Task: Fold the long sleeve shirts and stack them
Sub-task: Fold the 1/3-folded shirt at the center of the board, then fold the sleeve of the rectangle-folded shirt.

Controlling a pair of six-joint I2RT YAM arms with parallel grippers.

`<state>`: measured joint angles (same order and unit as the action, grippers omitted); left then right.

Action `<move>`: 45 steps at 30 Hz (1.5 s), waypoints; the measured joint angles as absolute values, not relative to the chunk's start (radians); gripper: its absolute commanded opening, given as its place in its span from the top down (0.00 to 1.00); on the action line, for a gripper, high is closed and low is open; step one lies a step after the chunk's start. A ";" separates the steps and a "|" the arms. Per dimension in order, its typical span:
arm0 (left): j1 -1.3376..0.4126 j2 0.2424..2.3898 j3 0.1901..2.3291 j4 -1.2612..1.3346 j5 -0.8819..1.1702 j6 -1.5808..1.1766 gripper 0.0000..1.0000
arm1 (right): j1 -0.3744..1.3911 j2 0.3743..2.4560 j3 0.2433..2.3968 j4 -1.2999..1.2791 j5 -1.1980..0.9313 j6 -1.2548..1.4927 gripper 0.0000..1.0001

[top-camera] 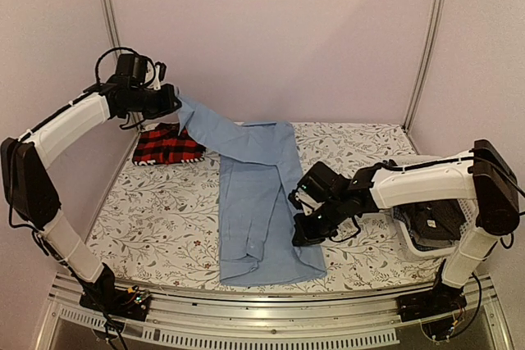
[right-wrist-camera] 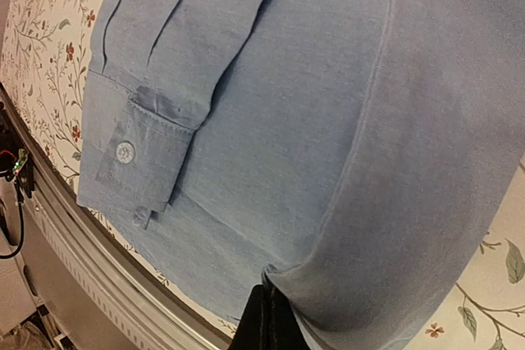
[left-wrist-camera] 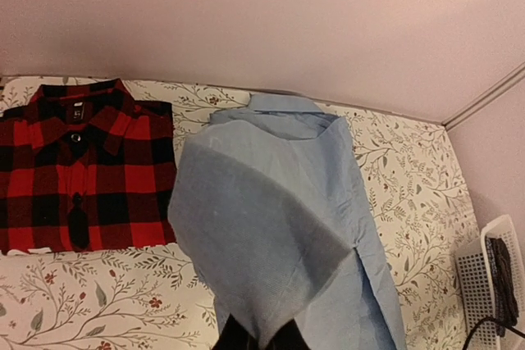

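A plain light blue long sleeve shirt (top-camera: 258,202) lies lengthwise on the table's middle. One part of it is pulled up and to the left as a taut band. My left gripper (top-camera: 174,100) is raised at the back left and shut on that cloth; in the left wrist view its tips (left-wrist-camera: 261,338) pinch the hanging blue cloth (left-wrist-camera: 262,227). My right gripper (top-camera: 300,231) is low at the shirt's right edge and shut on a fold of it (right-wrist-camera: 275,317). A buttoned cuff (right-wrist-camera: 131,153) lies flat on the shirt body. A folded red-and-black plaid shirt (top-camera: 166,145) (left-wrist-camera: 82,170) rests at the back left.
A white plastic basket (top-camera: 410,239) (left-wrist-camera: 480,284) with dark cloth (top-camera: 435,223) inside stands at the right, behind my right arm. The floral tablecloth (top-camera: 148,211) covers the table. A metal rail (top-camera: 246,317) runs along the near edge, and walls close the back and sides.
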<state>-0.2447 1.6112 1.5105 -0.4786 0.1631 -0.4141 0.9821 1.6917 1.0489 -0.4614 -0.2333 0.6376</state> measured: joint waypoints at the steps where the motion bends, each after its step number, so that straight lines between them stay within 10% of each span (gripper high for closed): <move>1: -0.239 1.611 1.510 -0.479 0.162 -0.413 0.97 | 0.982 1.705 1.050 -0.449 -0.248 0.635 1.00; 23: -0.226 1.493 1.410 -0.450 0.140 -0.412 0.96 | 0.982 1.777 1.057 -0.373 -0.351 0.623 1.00; 36: -0.226 1.512 1.380 -0.437 0.167 -0.418 0.96 | 0.981 1.765 1.057 -0.371 -0.347 0.586 0.51; 45: -0.302 1.544 1.385 -0.374 0.309 -0.357 0.94 | 0.881 1.611 1.055 -0.377 -0.242 0.576 0.37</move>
<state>-0.3023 1.5436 1.3853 -0.3744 0.3092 -0.3569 0.8814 1.6108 1.0550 -0.3767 -0.2424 0.5762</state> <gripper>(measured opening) 0.055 0.591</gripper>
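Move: The left gripper, some 27 cm above the board, still holds the raised end of the blue shirt, seemingly its sleeve. The shirt's upper middle lies about 20 cm to its right and 5 cm farther out; the plaid shirt lies about 7 cm left and 8 cm out. The right gripper pinches the folded-over edge near the hem; its laying spot is about 2 cm left, 1 cm back and 4 cm below, with the buttoned cuff some 10 cm left, 1 cm out. Ease the right gripper down and left about 2 cm each to lay the pinched edge on the shirt body, then open it and lift away, forward and up, over the shirt. Keep the left gripper's hold on the raised end: rise and draw back a little, settle down, then swing some 6 cm right towards the shirt's middle, turning clockwise. ##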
